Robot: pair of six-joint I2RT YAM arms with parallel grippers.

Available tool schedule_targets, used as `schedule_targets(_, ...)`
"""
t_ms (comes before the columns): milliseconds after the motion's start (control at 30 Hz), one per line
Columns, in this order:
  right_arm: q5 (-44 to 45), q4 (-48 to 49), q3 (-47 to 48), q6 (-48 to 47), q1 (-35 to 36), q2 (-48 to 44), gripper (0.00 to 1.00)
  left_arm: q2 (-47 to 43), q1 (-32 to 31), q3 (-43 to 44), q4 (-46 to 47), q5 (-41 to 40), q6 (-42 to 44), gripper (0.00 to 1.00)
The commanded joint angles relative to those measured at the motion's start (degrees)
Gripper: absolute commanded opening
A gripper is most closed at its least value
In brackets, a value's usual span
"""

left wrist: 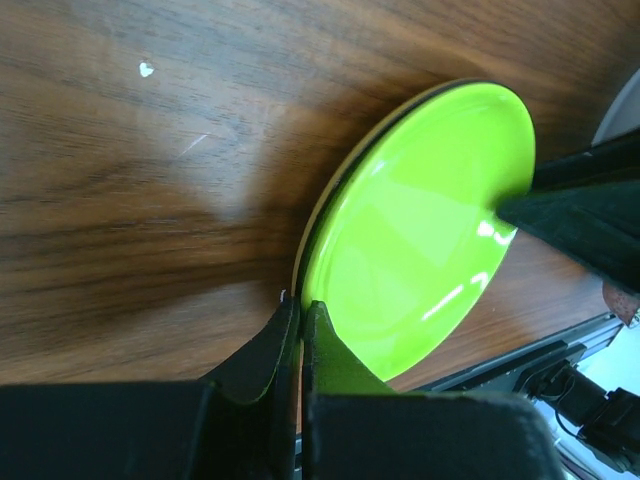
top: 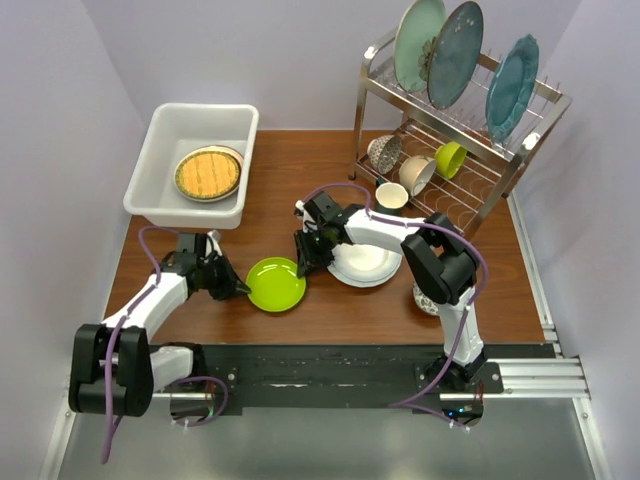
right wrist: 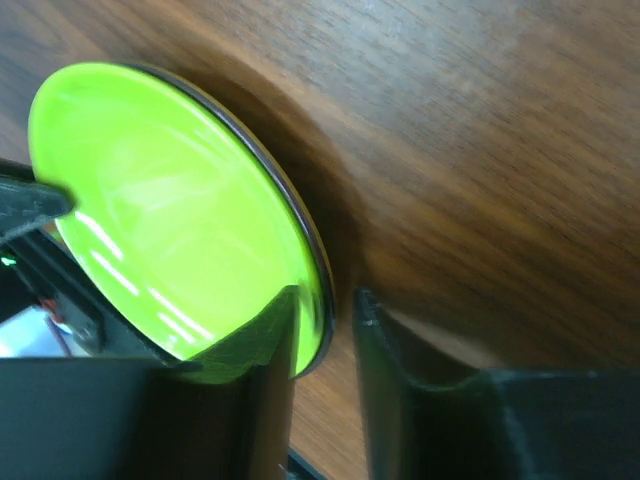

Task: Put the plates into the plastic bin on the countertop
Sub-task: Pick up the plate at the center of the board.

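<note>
A lime green plate [top: 276,284] lies low over the wood countertop [top: 345,308], tilted in both wrist views. My left gripper [top: 240,288] is shut on its left rim; in the left wrist view the two jaws pinch the plate [left wrist: 420,220] edge at the gripper [left wrist: 298,305]. My right gripper [top: 303,262] straddles the opposite rim, open: one finger rests inside the plate [right wrist: 170,200], the other stands off the rim with a gap at the gripper [right wrist: 325,305]. The white plastic bin [top: 165,125] at the back left holds a woven yellow plate [top: 208,172]. A white plate [top: 365,265] lies under the right arm.
A steel wire rack [top: 470,110] at the back right carries large teal plates [top: 455,50] on top and bowls and a green cup [top: 450,158] below. A white mug [top: 392,197] stands before it. A small patterned dish [top: 425,298] peeks from behind the right arm.
</note>
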Motion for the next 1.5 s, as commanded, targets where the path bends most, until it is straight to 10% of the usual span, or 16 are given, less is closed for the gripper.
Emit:
schedule_targets(0, 1.2, 0.0, -2.1, -1.4, 0.5, -3.1, 0.59, -3.1, -0.6, 2.2, 0.4, 0.8, -0.6, 0.00)
schedule_targets(567, 0.2, 7.5, -7.4, -2.5, 0.4, -11.2, 0.98, -5.4, -0.6, 8.4, -5.1, -0.7, 0.1, 0.00)
schedule_targets(1467, -2.8, 17.4, -17.9, -1.3, 0.4, -22.3, 0.99, 3.7, -0.6, 27.2, -7.2, -2.7, 1.9, 0.00)
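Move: The left gripper already pinches the green plate's left rim at table height, the plate's middle some 7 cm to its right and level with it; the yellow plate lies directly beneath, a centimetre or two lower. The plastic bin's middle is about 29 cm ahead and 12 cm to the left gripper's left. From the right gripper, low at the far right rim, the green plate's middle is about 6 cm left and 4 cm back; the white plates lie 15 cm right, 1 cm ahead. Keep the left fingers shut on the green plate's rim and lift it off the yellow plate, first about 4 cm straight up with a little forward; ease off briefly, then carry it up and forward together towards the bin, the wrist tipping up slightly. Meanwhile open the right fingers wide, free them from the rim and raise that gripper some 8 cm, drawing back slightly and tilting. ##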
